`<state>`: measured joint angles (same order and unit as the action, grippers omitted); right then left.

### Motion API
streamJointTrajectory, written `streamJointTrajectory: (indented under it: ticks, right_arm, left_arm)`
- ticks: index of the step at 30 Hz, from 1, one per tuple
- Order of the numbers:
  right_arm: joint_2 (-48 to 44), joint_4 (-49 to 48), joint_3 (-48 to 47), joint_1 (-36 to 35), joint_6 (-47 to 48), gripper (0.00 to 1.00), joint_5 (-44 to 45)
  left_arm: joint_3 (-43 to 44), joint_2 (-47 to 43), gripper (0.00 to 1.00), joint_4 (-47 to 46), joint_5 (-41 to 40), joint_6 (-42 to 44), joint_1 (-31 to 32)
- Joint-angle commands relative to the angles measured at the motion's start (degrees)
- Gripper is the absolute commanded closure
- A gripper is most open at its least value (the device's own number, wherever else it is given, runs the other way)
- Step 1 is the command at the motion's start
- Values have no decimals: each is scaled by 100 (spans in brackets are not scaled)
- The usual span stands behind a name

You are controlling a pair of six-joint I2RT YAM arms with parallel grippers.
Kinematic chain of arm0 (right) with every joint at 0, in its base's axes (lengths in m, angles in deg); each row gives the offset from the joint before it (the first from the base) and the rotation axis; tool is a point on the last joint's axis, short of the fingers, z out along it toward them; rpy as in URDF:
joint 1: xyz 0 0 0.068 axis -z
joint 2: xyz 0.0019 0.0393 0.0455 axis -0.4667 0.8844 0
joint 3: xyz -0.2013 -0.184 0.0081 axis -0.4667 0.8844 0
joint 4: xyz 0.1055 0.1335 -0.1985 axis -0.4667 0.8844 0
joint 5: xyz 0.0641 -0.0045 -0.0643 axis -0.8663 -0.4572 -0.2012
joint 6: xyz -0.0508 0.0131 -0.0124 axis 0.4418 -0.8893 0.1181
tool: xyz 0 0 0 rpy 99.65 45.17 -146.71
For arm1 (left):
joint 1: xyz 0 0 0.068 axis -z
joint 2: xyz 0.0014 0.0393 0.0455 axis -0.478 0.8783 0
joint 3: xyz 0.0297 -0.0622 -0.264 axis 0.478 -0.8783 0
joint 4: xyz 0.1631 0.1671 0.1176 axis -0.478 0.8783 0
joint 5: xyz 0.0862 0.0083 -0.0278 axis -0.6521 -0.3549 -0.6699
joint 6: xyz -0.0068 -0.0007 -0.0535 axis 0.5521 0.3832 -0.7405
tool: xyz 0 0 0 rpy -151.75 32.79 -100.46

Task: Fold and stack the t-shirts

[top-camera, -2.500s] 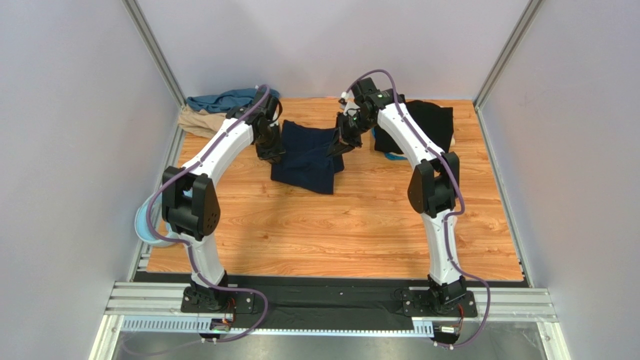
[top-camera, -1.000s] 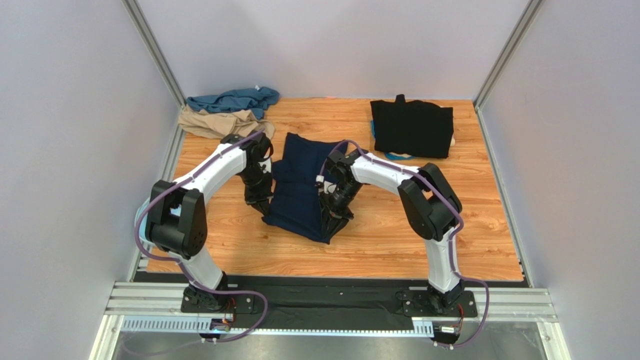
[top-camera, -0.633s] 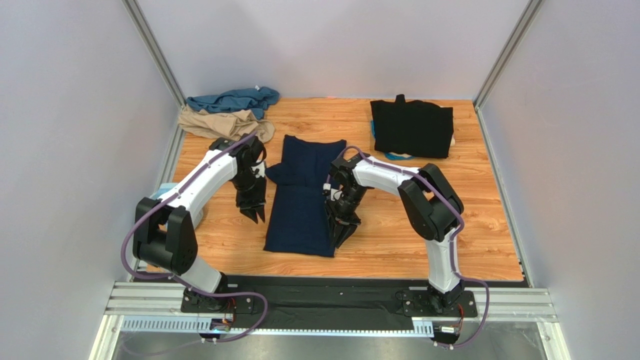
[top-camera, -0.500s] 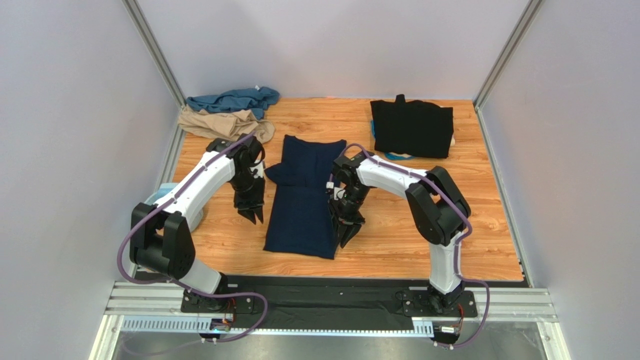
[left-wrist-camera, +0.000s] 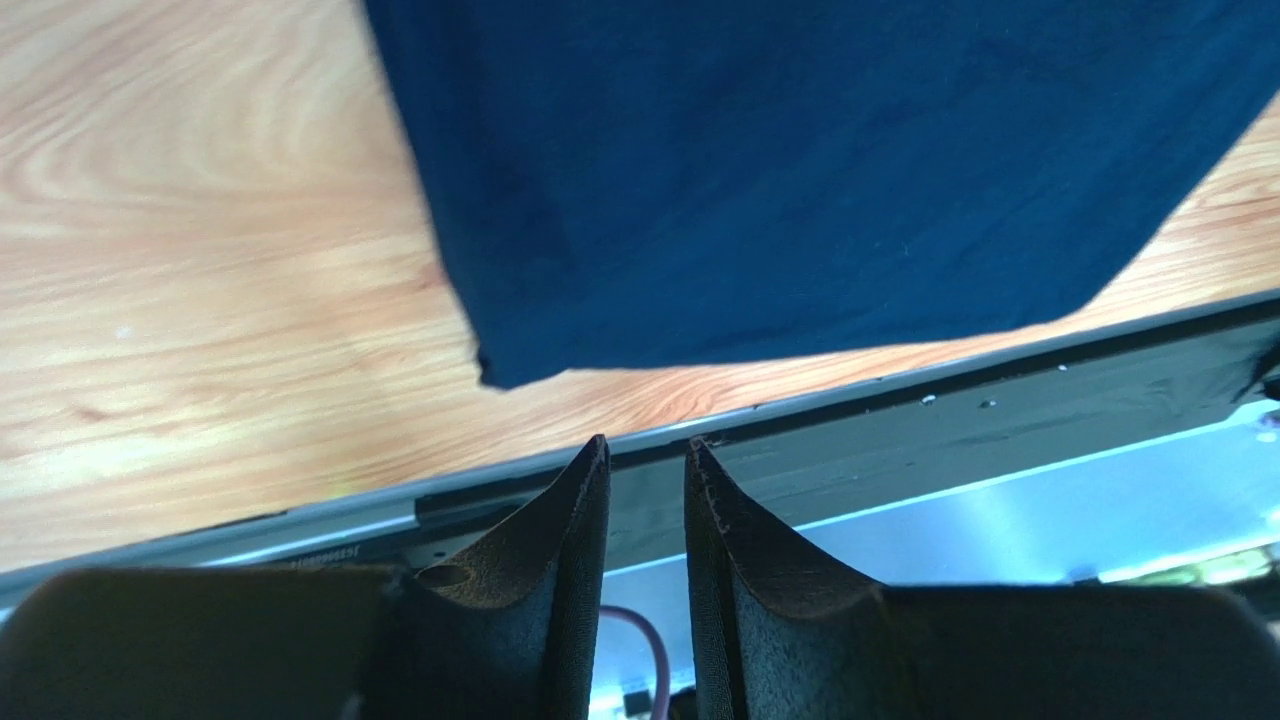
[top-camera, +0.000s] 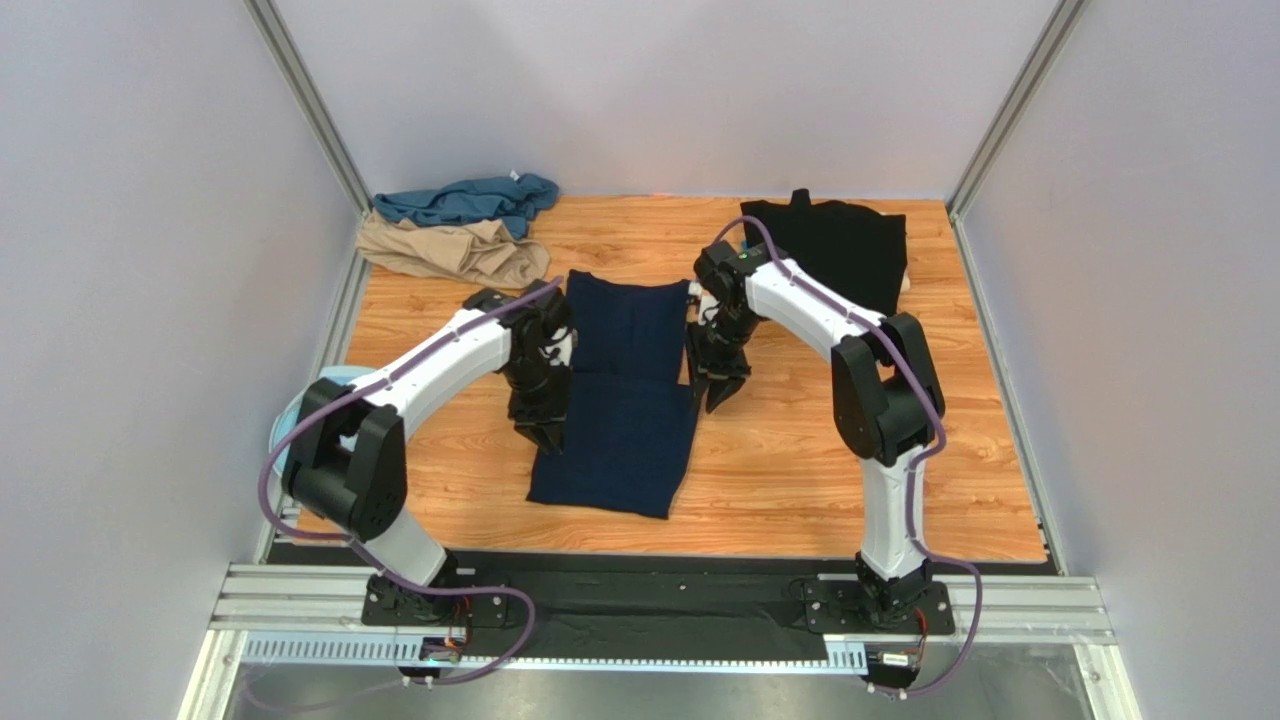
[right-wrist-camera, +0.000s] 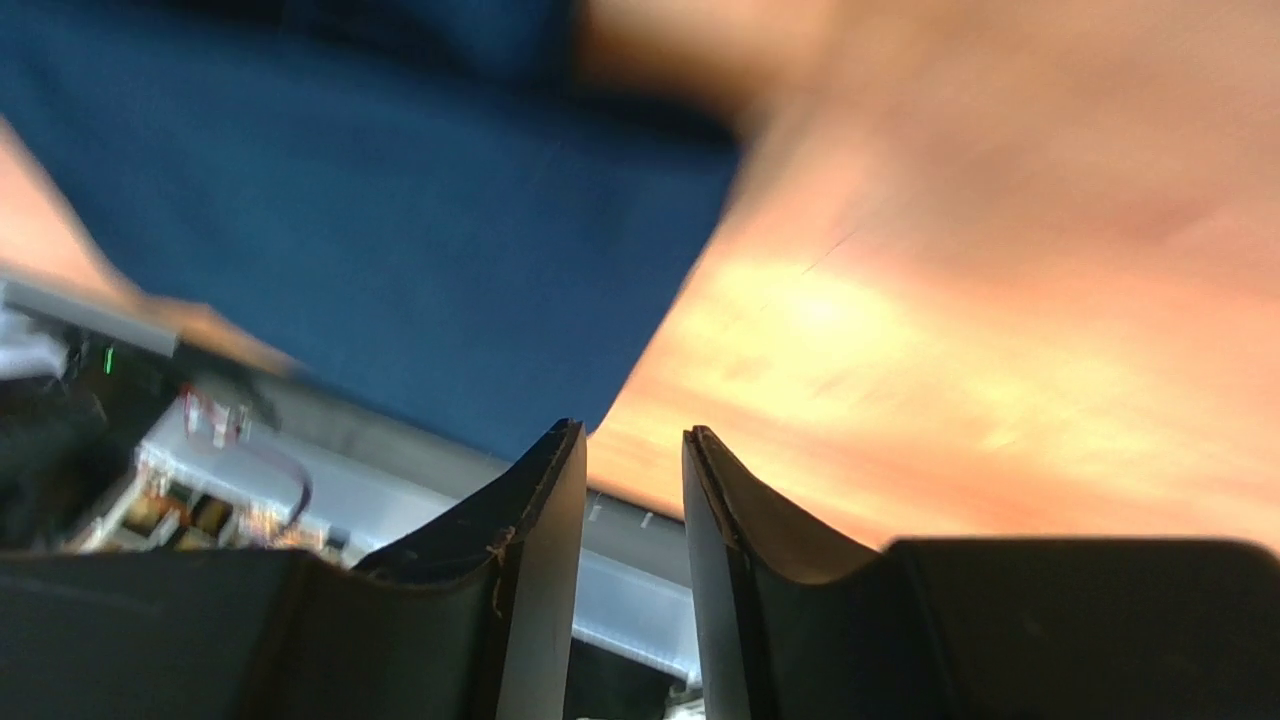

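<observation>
The dark navy t-shirt (top-camera: pixel 619 390) lies flat as a long folded strip in the middle of the table; the left wrist view shows its near corner (left-wrist-camera: pixel 812 165). My left gripper (top-camera: pixel 541 431) hovers at the strip's left edge, open, with nothing between its fingers (left-wrist-camera: pixel 646 443). At the strip's right edge my right gripper (top-camera: pixel 717 393) is open and empty too (right-wrist-camera: pixel 631 431), and the navy cloth (right-wrist-camera: pixel 346 225) is blurred beyond it. A folded black t-shirt (top-camera: pixel 831 252) rests at the back right. The teal t-shirt (top-camera: pixel 466 198) and the tan t-shirt (top-camera: pixel 448 248) lie crumpled at the back left.
A pale blue ring (top-camera: pixel 286 438) sits at the table's left edge beside my left arm. Grey walls with metal posts close in the back and both sides. A black strip and metal rail (top-camera: pixel 661 600) run along the near edge.
Both grippers have opened and let go of the navy shirt, which now lies stretched toward the near edge. The left gripper moved to its left edge; the right one drew back along its right edge.
</observation>
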<state>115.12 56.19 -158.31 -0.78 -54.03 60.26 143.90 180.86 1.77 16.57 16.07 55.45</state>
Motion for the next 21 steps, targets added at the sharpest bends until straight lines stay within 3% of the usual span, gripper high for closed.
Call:
streamJointTrajectory:
  ticks: [1,6,21]
  right_arm:
    - [493,-222,-683,232,247,64,865]
    - [985,-406,-807,346,230,64,673]
    - [898,-1276,-201,346,-130,61,-347]
  left_arm:
    - [141,247,69,-275,52,-109,158]
    - [97,212,69,-188,-141,-12,167]
    - [53,511,71,-134,-177,6,167]
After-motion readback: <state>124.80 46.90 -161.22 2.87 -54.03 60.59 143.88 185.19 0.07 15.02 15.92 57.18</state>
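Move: The right-hand end of the navy t-shirt's crosswise folded edge lies about 7 cm ahead of the right hand, 1 cm to its left and some 7 cm below. That edge's left-hand end is about 9 cm ahead of the right hand and 17 cm to its left; the shirt's near right corner is 10 cm back and 5 cm left. From the left hand the edge's right-hand end is roughly 13 cm ahead and 19 cm right, while the shirt's near left corner is 2 cm back, 3 cm left and 9 cm below. The right-hand end of the t-shirt's folded edge is what the right hand closes in on: it swings forward about 5 cm and sinks as much, going on down after the forward travel has stopped, its parted fingers coming close over the edge. The left hand, open above the near left part of the shirt, just settles some 2 cm lower. ##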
